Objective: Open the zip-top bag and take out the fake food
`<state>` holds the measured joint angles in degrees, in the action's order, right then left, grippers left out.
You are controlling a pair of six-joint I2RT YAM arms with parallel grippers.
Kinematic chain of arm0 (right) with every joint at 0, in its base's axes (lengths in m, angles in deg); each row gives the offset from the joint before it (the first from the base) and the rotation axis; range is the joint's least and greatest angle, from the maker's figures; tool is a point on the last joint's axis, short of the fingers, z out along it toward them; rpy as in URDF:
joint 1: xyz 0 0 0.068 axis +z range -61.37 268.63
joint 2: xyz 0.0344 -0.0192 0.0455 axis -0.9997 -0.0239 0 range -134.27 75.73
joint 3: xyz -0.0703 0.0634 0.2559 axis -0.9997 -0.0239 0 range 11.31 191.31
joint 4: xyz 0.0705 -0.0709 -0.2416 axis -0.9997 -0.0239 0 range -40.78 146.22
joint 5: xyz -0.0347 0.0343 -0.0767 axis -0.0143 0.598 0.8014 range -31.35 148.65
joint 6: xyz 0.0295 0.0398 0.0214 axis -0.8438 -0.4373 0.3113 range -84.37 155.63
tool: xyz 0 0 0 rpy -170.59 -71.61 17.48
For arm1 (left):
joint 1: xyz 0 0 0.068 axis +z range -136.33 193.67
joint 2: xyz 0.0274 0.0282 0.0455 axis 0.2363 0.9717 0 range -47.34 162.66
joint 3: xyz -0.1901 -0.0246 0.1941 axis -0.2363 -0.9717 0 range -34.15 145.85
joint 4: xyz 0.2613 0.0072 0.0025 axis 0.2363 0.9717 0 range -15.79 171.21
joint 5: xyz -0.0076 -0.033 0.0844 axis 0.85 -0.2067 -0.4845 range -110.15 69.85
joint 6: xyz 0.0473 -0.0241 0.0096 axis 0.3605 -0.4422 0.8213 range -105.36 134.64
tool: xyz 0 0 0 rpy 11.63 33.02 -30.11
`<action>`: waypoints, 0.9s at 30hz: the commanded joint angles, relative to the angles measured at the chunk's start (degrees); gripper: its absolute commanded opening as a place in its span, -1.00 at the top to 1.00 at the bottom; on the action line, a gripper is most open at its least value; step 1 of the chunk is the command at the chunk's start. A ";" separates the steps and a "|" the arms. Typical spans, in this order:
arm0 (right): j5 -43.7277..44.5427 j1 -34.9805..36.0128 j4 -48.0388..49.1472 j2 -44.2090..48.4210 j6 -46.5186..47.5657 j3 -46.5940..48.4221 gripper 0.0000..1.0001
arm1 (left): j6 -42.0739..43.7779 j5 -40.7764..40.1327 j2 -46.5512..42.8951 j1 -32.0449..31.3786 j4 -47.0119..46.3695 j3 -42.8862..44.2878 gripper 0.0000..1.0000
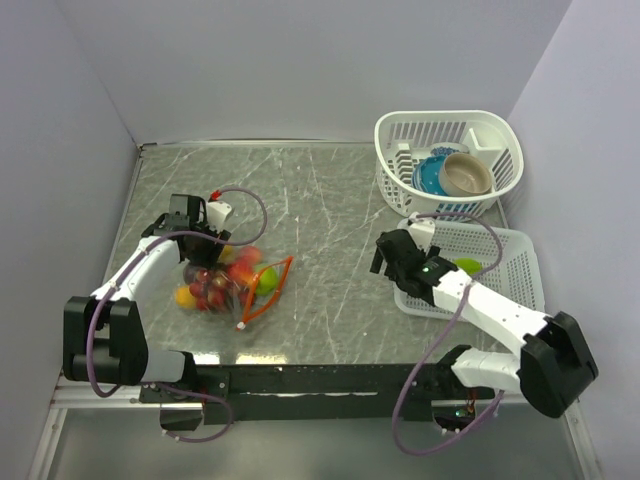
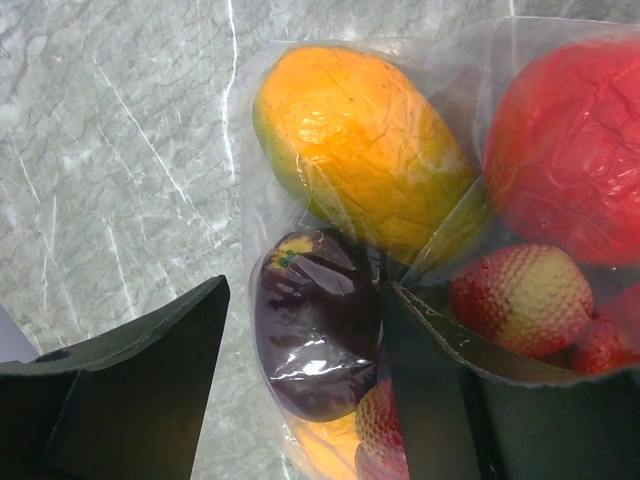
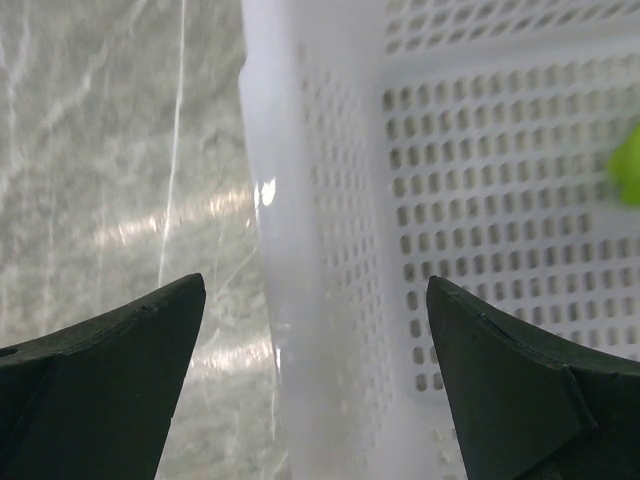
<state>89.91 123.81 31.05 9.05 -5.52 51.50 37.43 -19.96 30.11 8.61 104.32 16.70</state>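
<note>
The zip-top bag [image 1: 222, 287] lies on the left of the table, its orange-red zip strip [image 1: 272, 288] toward the middle. It is full of fake food: an orange-yellow fruit [image 2: 360, 150], a red one [image 2: 570, 150], a dark purple one [image 2: 315, 340] and a strawberry [image 2: 520, 295]. My left gripper [image 1: 205, 246] [image 2: 303, 290] is open, straddling the bag's far end. Its left finger [image 2: 140, 385] stands clear of the plastic and its right finger [image 2: 440, 390] lies against it. My right gripper [image 1: 390, 258] [image 3: 316, 281] is open and empty over the white tray's left wall [image 3: 300, 250]. A green piece [image 1: 467, 266] [image 3: 628, 165] lies in the tray.
The slotted white tray [image 1: 520, 262] sits at the right. Behind it a white basket [image 1: 400, 180] holds a blue bowl [image 1: 430, 176] and a beige bowl [image 1: 466, 175]. Walls close the left, back and right.
</note>
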 commanded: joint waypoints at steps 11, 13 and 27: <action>-14.66 4.44 7.33 -19.27 3.53 16.30 -1.00 | -0.20 0.87 -3.09 0.23 1.09 -0.40 -0.37; -14.66 6.21 6.28 -22.95 4.31 19.57 -1.00 | -0.11 0.78 -3.09 0.23 1.09 -0.49 -0.37; 6.15 19.63 2.82 -20.80 15.71 33.21 -1.00 | 0.95 0.16 -3.71 0.23 0.04 -2.77 -0.37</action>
<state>82.24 135.92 32.99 -19.40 2.31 81.64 37.69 -20.03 27.01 8.61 104.85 14.61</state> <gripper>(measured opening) 0.999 0.688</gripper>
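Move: The basket's left rim lies right under the right hand, about 3 cm down and some 1 cm ahead, with the left finger outside it and the right one inside. The basket's middle is about 17 cm to the right, 1 cm ahead; the green fruit in it sits about 16 cm right and 2 cm ahead. The fruit bag lies some 40 cm left and 4 cm back. From the left hand, the rim is roughly 47 cm right and 3 cm back. The right hand, fingers staying wide open astride the basket's left rim, first sinks about 3 cm so that the right finger hooks inside the basket wall. It then drags the basket by that wall some 17 cm left towards the fruit bag and about 5 cm forward, turning roughly 20 degrees counter-clockwise and rising on the way to end a little above its starting height. ##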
